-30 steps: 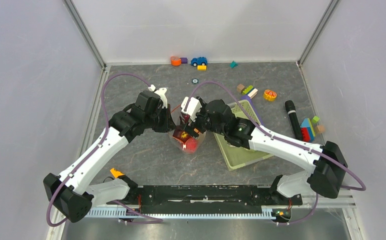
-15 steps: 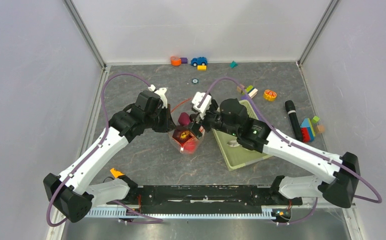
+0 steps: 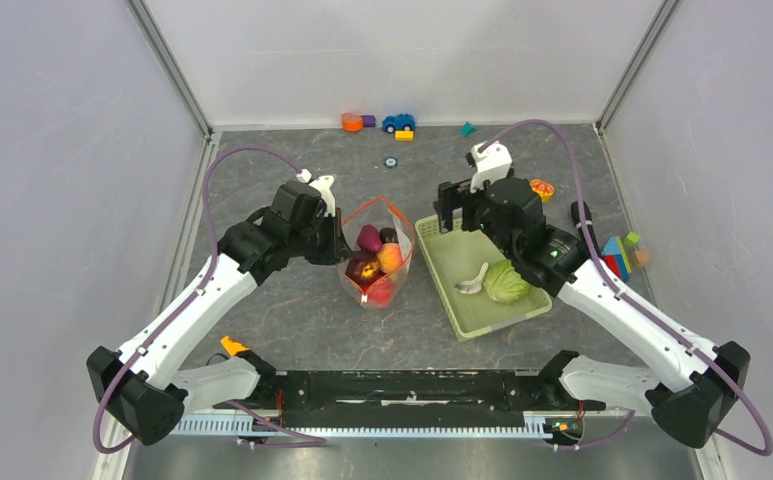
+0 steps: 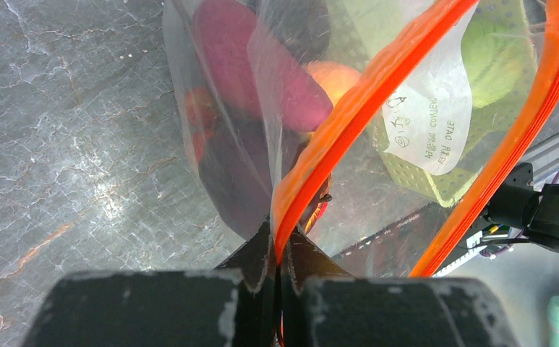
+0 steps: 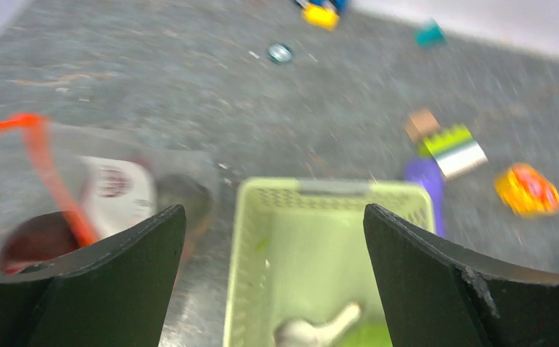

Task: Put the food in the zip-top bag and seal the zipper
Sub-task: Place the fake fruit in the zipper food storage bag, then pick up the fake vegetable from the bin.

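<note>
The zip-top bag (image 3: 374, 262) stands open at mid-table, holding food: a dark plum (image 3: 368, 238), a peach (image 3: 391, 258) and a red strawberry (image 3: 381, 291). My left gripper (image 3: 340, 242) is shut on the bag's red-orange zipper (image 3: 364, 207) and holds the mouth up. In the left wrist view the jaws of this gripper (image 4: 280, 242) pinch the zipper (image 4: 363, 101), with the plum (image 4: 222, 43) behind the film. My right gripper (image 3: 459, 205) hangs open and empty over the far end of the basket. A green cabbage (image 3: 507, 283) lies in the basket.
The pale green basket (image 3: 457, 250) sits right of the bag, with a white spoon-like piece (image 3: 472, 282) beside the cabbage. Blocks (image 3: 502, 182), a round red-yellow toy (image 3: 541, 189), a black cylinder (image 3: 587, 235), stacked blocks (image 3: 622, 255) and a toy car (image 3: 398, 122) lie behind and to the right.
My right gripper has pulled out of the bag's mouth, swung right and back over the basket, and opened wide. A peach now shows in the bag. The left gripper has kept its hold.
</note>
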Motion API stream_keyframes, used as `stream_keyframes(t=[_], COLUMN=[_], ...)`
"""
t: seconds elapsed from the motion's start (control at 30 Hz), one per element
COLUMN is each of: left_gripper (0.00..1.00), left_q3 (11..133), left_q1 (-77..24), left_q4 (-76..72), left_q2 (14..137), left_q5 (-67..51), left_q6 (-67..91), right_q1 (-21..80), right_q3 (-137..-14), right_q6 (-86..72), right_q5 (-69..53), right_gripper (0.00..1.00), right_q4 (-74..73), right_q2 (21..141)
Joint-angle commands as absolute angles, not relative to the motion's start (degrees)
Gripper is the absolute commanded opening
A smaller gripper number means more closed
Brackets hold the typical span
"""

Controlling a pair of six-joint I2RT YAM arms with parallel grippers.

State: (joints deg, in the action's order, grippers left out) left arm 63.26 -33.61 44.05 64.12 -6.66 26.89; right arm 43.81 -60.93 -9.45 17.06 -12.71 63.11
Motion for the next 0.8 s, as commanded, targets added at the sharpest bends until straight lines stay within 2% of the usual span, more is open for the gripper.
stream_keyframes(t=[0.0,0.37,0.77], left_gripper=[0.02,0.03,0.03], left_q3=[64.34,63.98,63.98], left_q1=[-33.69,-33.67,-33.68], left_q4=[42.01,41.60,41.48], left_q2=[62.33,62.23,63.06], left_q5=[-8.44,-9.05,-9.76], left_q6=[24.34,24.43,24.61], right_q1=[38.57,33.51,31.21], right_q3=[-60.49,-52.46,-46.73], right_q6=[-19.33,-26.06,-27.31], right_q5=[20.36,22.58,22.04], right_gripper=[0.98,0.98,0.96], right_q4=[-25.16,-39.47,-41.56], right_q2=[64.02,65.00,65.60])
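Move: The cabbage lies some 25 cm below the empty, wide-open right hand, about 14 cm to its right and 4 cm back. The garlic is about 8 cm to the left of the cabbage and roughly 1 cm farther out; the food bag stands about 17 cm to the right hand's left, 2 cm ahead and 24 cm lower. From the left hand, the cabbage is some 36 cm right, 2 cm ahead and 15 cm lower. Down towards the cabbage in the basket goes the right hand, sinking about 19 cm while swinging some 13 cm right and, after a brief start forward, drawing back about 6 cm. Its wrist tips well down, roughly 35 degrees, and turns clockwise; the fingers stay wide open, slowing just above the cabbage. The left hand keeps its pinch on the bag's rim. ##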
